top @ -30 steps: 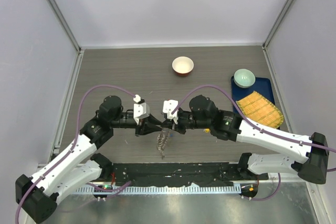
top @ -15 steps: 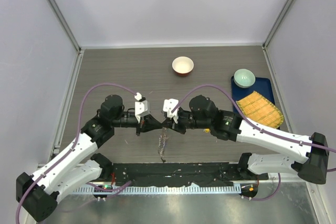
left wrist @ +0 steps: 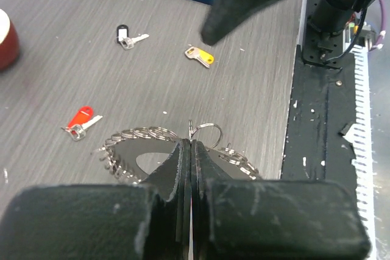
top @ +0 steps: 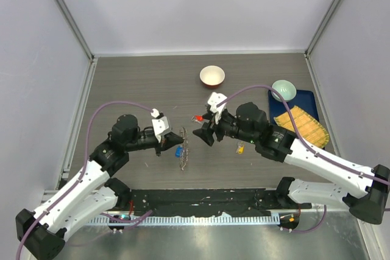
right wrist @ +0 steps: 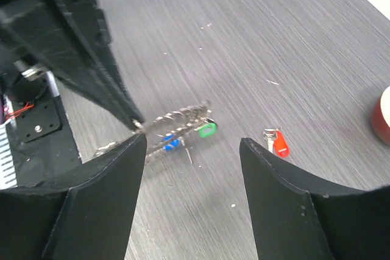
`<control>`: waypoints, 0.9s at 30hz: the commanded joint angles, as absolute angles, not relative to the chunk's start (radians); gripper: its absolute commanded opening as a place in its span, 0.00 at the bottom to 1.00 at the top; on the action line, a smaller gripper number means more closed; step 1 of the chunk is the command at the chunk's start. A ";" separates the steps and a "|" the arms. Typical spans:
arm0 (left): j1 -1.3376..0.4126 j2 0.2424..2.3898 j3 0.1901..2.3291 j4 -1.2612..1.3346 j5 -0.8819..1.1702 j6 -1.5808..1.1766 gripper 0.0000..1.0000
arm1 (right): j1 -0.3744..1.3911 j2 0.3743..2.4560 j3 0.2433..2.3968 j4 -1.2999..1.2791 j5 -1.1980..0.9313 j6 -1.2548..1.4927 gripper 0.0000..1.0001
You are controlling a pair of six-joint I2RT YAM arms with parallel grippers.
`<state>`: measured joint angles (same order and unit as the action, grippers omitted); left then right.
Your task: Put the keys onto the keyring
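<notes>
My left gripper [top: 170, 145] [left wrist: 190, 145] is shut on the rim of the keyring [top: 183, 154] [left wrist: 137, 139] [right wrist: 175, 117], a grey ring fringed with small silver loops, held on edge well above the table. A blue key [right wrist: 172, 144] [top: 178, 150] and a green key [right wrist: 207, 130] hang on it. My right gripper [top: 203, 132] [right wrist: 192, 143] stands open and empty to the ring's right, apart from it. Loose on the table lie a red key [top: 197, 118] [left wrist: 81, 119] [right wrist: 280, 143], a yellow key [top: 240, 148] [left wrist: 201, 56] and a black key [left wrist: 125, 35].
A red-and-cream bowl [top: 212, 77] stands at the back centre. On the right a blue tray [top: 308, 97] carries a pale green bowl [top: 283, 90] and a bamboo mat [top: 300, 126]. A black strip [top: 201, 199] runs along the table's near edge.
The two grippers met over the ring a second ago. My right gripper has opened and drawn back to the right. My left gripper has shut and shifted left with the ring.
</notes>
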<state>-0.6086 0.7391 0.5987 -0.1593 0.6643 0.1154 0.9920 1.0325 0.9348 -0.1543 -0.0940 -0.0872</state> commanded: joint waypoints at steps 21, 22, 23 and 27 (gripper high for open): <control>-0.611 0.770 0.744 -0.440 0.500 0.270 0.00 | 0.759 1.288 0.952 -0.160 -0.057 0.052 0.73; -0.611 0.782 0.758 -0.454 0.486 0.267 0.00 | 0.758 1.328 0.959 -0.158 -0.052 0.048 0.73; -0.611 0.790 0.764 -0.468 0.470 0.262 0.00 | 0.750 1.348 0.965 -0.156 -0.051 0.043 0.73; -0.611 0.824 0.781 -0.517 0.333 0.249 0.00 | 0.744 1.451 1.014 -0.143 -0.043 0.003 0.71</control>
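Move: The open right hand is bound for the red key, about 18 cm ahead of it, 2 cm left and 26 cm below. The black key lies level with the red one and some 18 cm right of it; the yellow key is about 5 cm ahead and 16 cm right of the hand. The held keyring's middle is roughly 7 cm left, 2 cm back and 10 cm lower. From the left hand, the red key is about 21 cm ahead, 6 cm right and 20 cm down. Down and forward, away from the keyring, the open right hand sweeps towards the red key, sinking about 14 cm while going some 9 cm out and a little right; its fingers tip downward and turn clockwise, still spread and short of the key. Meanwhile the left hand keeps its shut grip on the keyring, easing it about 3 cm down and 3 cm left with a roll of some 15 degrees. ##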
